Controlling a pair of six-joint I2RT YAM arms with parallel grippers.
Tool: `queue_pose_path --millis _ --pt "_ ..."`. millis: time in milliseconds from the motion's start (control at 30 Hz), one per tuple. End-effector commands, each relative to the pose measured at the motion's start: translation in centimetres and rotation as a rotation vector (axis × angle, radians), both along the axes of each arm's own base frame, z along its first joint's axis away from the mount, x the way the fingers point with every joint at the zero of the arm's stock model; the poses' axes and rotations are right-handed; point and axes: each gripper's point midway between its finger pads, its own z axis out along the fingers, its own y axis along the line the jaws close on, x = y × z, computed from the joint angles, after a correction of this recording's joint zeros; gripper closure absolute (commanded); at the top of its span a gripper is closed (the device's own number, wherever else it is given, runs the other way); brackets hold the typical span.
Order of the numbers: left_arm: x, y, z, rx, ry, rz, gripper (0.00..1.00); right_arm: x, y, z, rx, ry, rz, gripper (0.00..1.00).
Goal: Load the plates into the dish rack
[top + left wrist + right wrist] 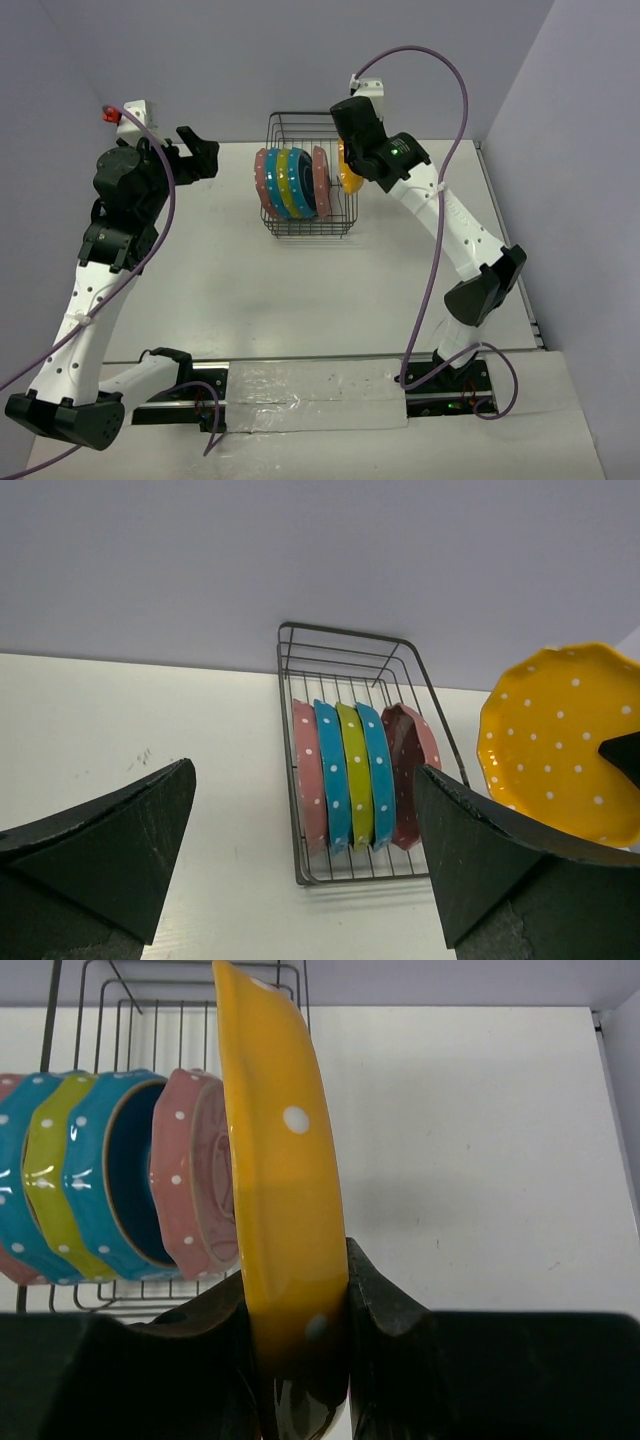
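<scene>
The black wire dish rack stands at the back middle of the table. In it several plates stand on edge: pink, teal, yellow-green, teal and pink. My right gripper is shut on the rim of the orange-yellow plate. It holds that plate upright at the rack's right end, just right of the last pink plate. My left gripper hangs open and holds nothing, left of the rack, with the orange-yellow plate in its view.
A white unit with a red top sits on my left arm's wrist. Grey walls close the back and right sides. A pale strip of tape runs along the near edge between the arm bases.
</scene>
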Motion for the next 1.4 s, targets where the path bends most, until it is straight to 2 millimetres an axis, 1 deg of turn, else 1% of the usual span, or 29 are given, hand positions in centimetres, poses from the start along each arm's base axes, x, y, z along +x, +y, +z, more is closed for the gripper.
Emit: queue_pose_path --millis 0,100,367,500,700,867,967,1133,1200,1233,1267,1333,1367 --pt "-0.2 0.9 1.3 -0.018 -0.047 0.047 0.01 2.0 0.3 4.3 0.109 -0.192 -0.103 1.00" --pt "-0.1 1.1 1.0 -0.013 -0.045 0.056 0.01 2.9 1.0 2.5 0.075 -0.168 -0.108 1.00" --pt "0.1 1.3 0.5 0.002 -0.043 0.067 0.01 4.2 2.7 -0.2 0.024 -0.142 -0.094 1.00" --pt "0.3 1.3 0.2 0.008 -0.039 0.067 0.01 5.0 3.6 -2.0 -0.020 -0.137 -0.087 1.00" --pt "0.3 1.5 -0.2 0.023 -0.039 0.079 0.01 5.9 4.4 -4.4 -0.080 -0.119 -0.092 1.00" --pt "0.3 1.8 -0.4 0.029 -0.041 0.091 0.01 6.5 4.8 -5.6 -0.100 -0.113 -0.103 1.00" --pt "0.3 1.8 -0.5 0.035 -0.040 0.092 0.01 7.0 5.1 -6.6 -0.129 -0.104 -0.112 1.00" --pt "0.3 2.0 -0.7 0.041 -0.041 0.100 0.01 7.1 5.3 -8.1 -0.178 -0.091 -0.126 1.00" --pt "0.3 2.1 -0.8 0.043 -0.041 0.103 0.01 7.1 5.3 -9.0 -0.214 -0.083 -0.139 1.00" --pt "0.3 2.1 -0.9 0.043 -0.041 0.105 0.01 7.0 5.3 -9.4 -0.227 -0.081 -0.142 1.00" --pt "0.3 2.1 -0.9 0.043 -0.043 0.106 0.01 6.9 5.5 -10.1 -0.248 -0.074 -0.143 1.00" --pt "0.3 2.1 -0.9 0.044 -0.044 0.106 0.01 6.6 5.5 -10.4 -0.275 -0.080 -0.156 1.00" --pt "0.3 2.1 -1.0 0.043 -0.041 0.106 0.01 6.5 5.4 -10.9 -0.289 -0.079 -0.161 1.00"
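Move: My right hand already holds the yellow plate by its rim. The free slot at the right end of the dish rack has its middle about 12 cm ahead, 6 cm to the left and 15 cm below that hand. The last pink plate stands some 4 cm left of the slot, with a blue plate about 4 cm beyond it, both level with the slot. From my left hand the slot lies roughly 19 cm ahead, 25 cm to the right and 22 cm down. I bring the yellow plate down about 11 cm with my right hand, going some 6 cm left and 5 cm forward as I sink, into the gap between the last pink plate and the rack's right rail. Once down I ease a little farther left and roll the hand's left side lower, 15 degrees in all, keeping my grip. My open, empty left hand sinks 3 cm, well clear. ##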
